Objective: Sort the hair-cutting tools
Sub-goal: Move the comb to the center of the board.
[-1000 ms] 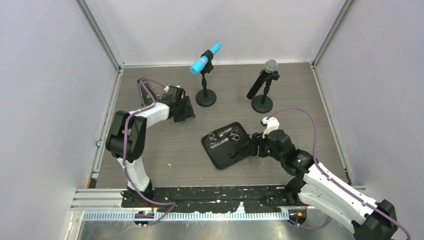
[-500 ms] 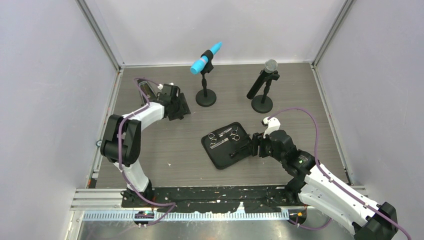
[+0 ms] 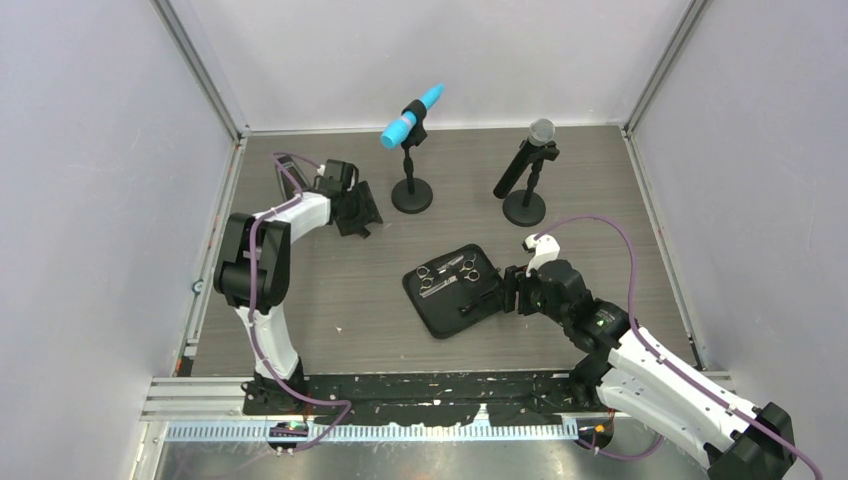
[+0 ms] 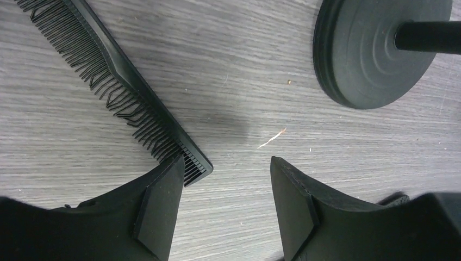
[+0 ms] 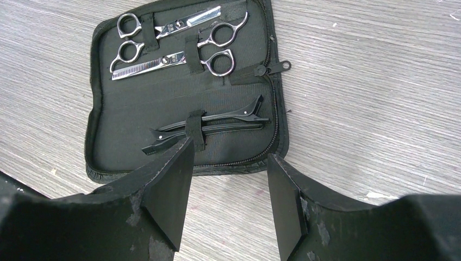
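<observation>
The long black comb (image 4: 108, 70) lies flat on the wood table, and in the top view it is hidden under my left gripper. My left gripper (image 4: 225, 163) hangs open just above the table; its left fingertip (image 4: 163, 196) is beside the comb's near end, with nothing between the fingers. Two silver scissors (image 5: 168, 24) (image 5: 174, 57) and two black hair clips (image 5: 217, 122) sit strapped inside the open black zip case (image 5: 239, 152). My right gripper (image 5: 228, 155) stands open and empty at the case's near edge (image 3: 505, 290).
A round black stand base (image 4: 375, 49) is just right of my left gripper; it carries a blue microphone (image 3: 411, 115). A second stand with a black and grey microphone (image 3: 527, 160) is at the back right. Grey walls close in the table on three sides.
My left gripper has moved toward the back left, closer to the comb. The right arm and the case have not moved.
</observation>
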Controlling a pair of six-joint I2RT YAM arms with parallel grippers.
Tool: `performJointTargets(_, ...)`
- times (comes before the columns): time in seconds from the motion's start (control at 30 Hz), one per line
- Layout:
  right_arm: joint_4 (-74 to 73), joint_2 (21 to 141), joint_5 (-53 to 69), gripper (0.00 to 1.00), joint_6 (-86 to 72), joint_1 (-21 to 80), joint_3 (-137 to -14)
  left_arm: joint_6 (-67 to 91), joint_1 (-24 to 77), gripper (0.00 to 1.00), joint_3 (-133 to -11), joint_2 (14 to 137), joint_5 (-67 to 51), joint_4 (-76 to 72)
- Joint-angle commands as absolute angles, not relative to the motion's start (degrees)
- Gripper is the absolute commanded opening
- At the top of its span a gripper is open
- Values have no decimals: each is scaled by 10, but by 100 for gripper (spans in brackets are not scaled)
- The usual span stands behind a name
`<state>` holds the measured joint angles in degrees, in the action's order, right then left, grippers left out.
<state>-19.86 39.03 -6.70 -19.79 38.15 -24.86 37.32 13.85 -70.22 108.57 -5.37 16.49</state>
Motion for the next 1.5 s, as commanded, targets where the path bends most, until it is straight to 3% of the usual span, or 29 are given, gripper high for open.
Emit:
performJointTargets(0.0,-191,387,-67,61,-198,384,-273,384,138,62,-689,1084,-90,225)
performJointTargets(0.53,-189,421,-84,65,-236,384,-275,393,162,60,-497,945,-170,250)
performJointTargets(0.8,-188,446,-122,89,-270,370,-282,400,190,62,-400,797,-133,310)
performJointTargets(0.97,-179,459,-138,99,-284,357,-288,411,191,64,-425,730,-50,372)
performJointTargets(1.17,-181,456,-181,95,-305,356,-298,385,191,64,-535,804,31,428)
performJointTargets(1.47,-197,485,-192,96,-334,354,-307,364,214,55,-620,933,76,473)
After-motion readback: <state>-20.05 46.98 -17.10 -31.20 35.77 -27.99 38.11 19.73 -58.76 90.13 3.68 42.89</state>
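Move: The left hand is low over the table. The comb's middle lies about 5 cm ahead, 7 cm left and 2 cm below, its near end at the left finger. The cyan mic stand's base is roughly 10 cm ahead and 12 cm right; the metronome 10 cm ahead, 14 cm left; the tool case some 17 cm back, 20 cm right. From the right hand the comb is about 25 cm ahead and 38 cm left. With a fingertip on the comb's near end, the left hand drags the comb back towards the base, about 20 cm and low along the table, fingers kept half open. It then lifts clear some 4 cm, comes forward about 6 cm over the comb and starts sinking again. Beside the tool case, the right hand opens wide, shifts about 4 cm forward and right, and turns some 15 degrees clockwise. ##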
